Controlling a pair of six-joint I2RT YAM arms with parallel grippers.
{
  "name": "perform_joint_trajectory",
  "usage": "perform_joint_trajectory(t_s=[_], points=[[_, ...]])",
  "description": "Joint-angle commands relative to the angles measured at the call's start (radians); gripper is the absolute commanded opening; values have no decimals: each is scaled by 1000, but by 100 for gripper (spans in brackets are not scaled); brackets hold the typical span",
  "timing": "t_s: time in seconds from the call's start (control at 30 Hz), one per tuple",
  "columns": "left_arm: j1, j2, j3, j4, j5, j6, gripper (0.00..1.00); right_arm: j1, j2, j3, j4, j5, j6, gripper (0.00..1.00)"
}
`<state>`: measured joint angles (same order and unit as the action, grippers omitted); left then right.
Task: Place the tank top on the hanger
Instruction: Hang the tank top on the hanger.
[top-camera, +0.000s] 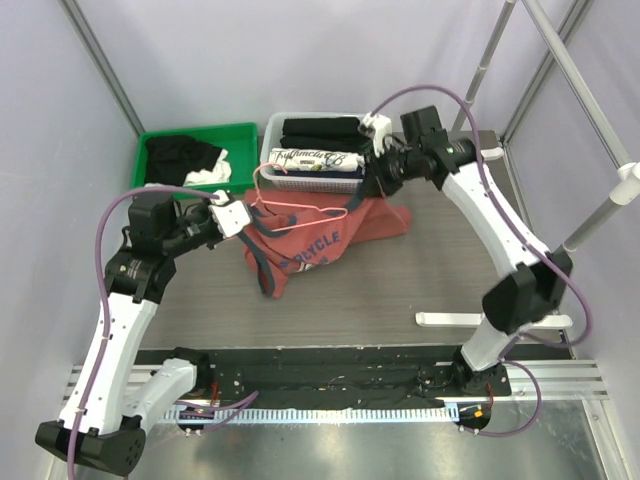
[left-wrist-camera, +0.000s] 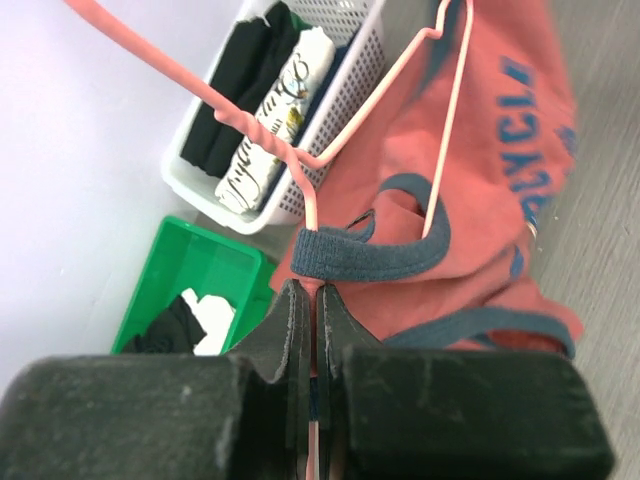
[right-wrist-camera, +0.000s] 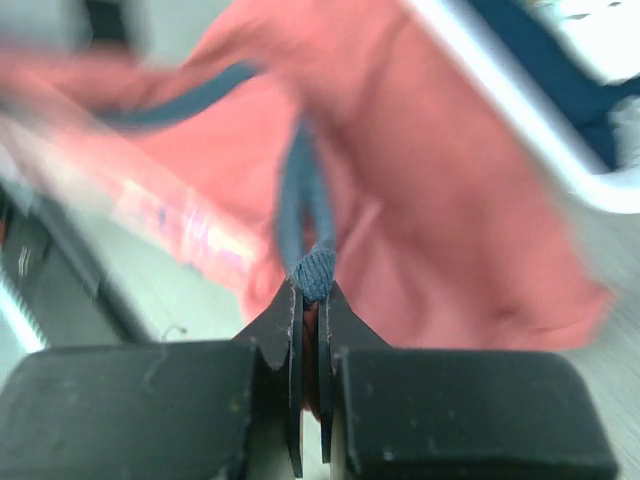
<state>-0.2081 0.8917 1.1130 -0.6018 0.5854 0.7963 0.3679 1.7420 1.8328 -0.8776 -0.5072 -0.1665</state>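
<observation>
The rust-red tank top (top-camera: 305, 245) hangs bunched over mid-table, its printed chest facing up. The thin pink hanger (top-camera: 300, 205) rests over its upper edge. My left gripper (top-camera: 238, 220) is at the shirt's left side. In the left wrist view it (left-wrist-camera: 308, 290) is shut on the hanger (left-wrist-camera: 308, 160) wire, with a navy strap (left-wrist-camera: 370, 255) of the tank top (left-wrist-camera: 480, 150) draped over that wire just beyond the tips. My right gripper (top-camera: 378, 172) is at the shirt's upper right corner. In its own view it (right-wrist-camera: 312, 288) is shut on the navy trim (right-wrist-camera: 316, 268) of the tank top (right-wrist-camera: 430, 200).
A white basket (top-camera: 268, 140) of folded black and white clothes stands right behind the shirt, beside a green bin (top-camera: 240, 130) with dark cloth. A white bar (top-camera: 450, 318) lies near the right arm's base. Metal frame poles (top-camera: 600, 215) rise on the right.
</observation>
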Motion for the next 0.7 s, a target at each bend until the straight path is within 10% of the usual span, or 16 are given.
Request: perform_joint_trajectory(t_s=[0.0,0.37,0.67], points=[[-1,-39,41,88,13,-65,0,39,-145,-242,-121,-109,-194,1],[-1,-50,64,-12,139,-19,0,25,-187,-506,-256,-102,-395,69],[-2,-102,18,-168,228,150,0,-50,-50,-308,-129,-82,-202,71]])
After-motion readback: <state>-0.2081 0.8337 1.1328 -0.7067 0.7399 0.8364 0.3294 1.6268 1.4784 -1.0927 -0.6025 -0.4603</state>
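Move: Some 19 cm back from the right hand, 5 cm to its right and 23 cm below is the patch of table where the pinched corner of the tank top is being taken. The tank top's body hangs about 11 cm left and 6 cm back of the hand, 14 cm lower; the hanger is 16 cm left and 4 cm back, near its height. The white basket is 13 cm ahead, 11 cm left, 18 cm down. From the left hand, that patch is 8 cm back, 33 cm right and 29 cm below. Sweeping the pinched blue-trimmed edge back towards its base by about 17 cm and down 15, drifting slightly right, the right hand tips its fingers down and swings them counter-clockwise. Its fingers open wide during the descent and release the cloth, then it rises and goes forward some 6 cm, empty. The left hand keeps its grip on the hanger, easing 4 cm back and turning a little clockwise. ##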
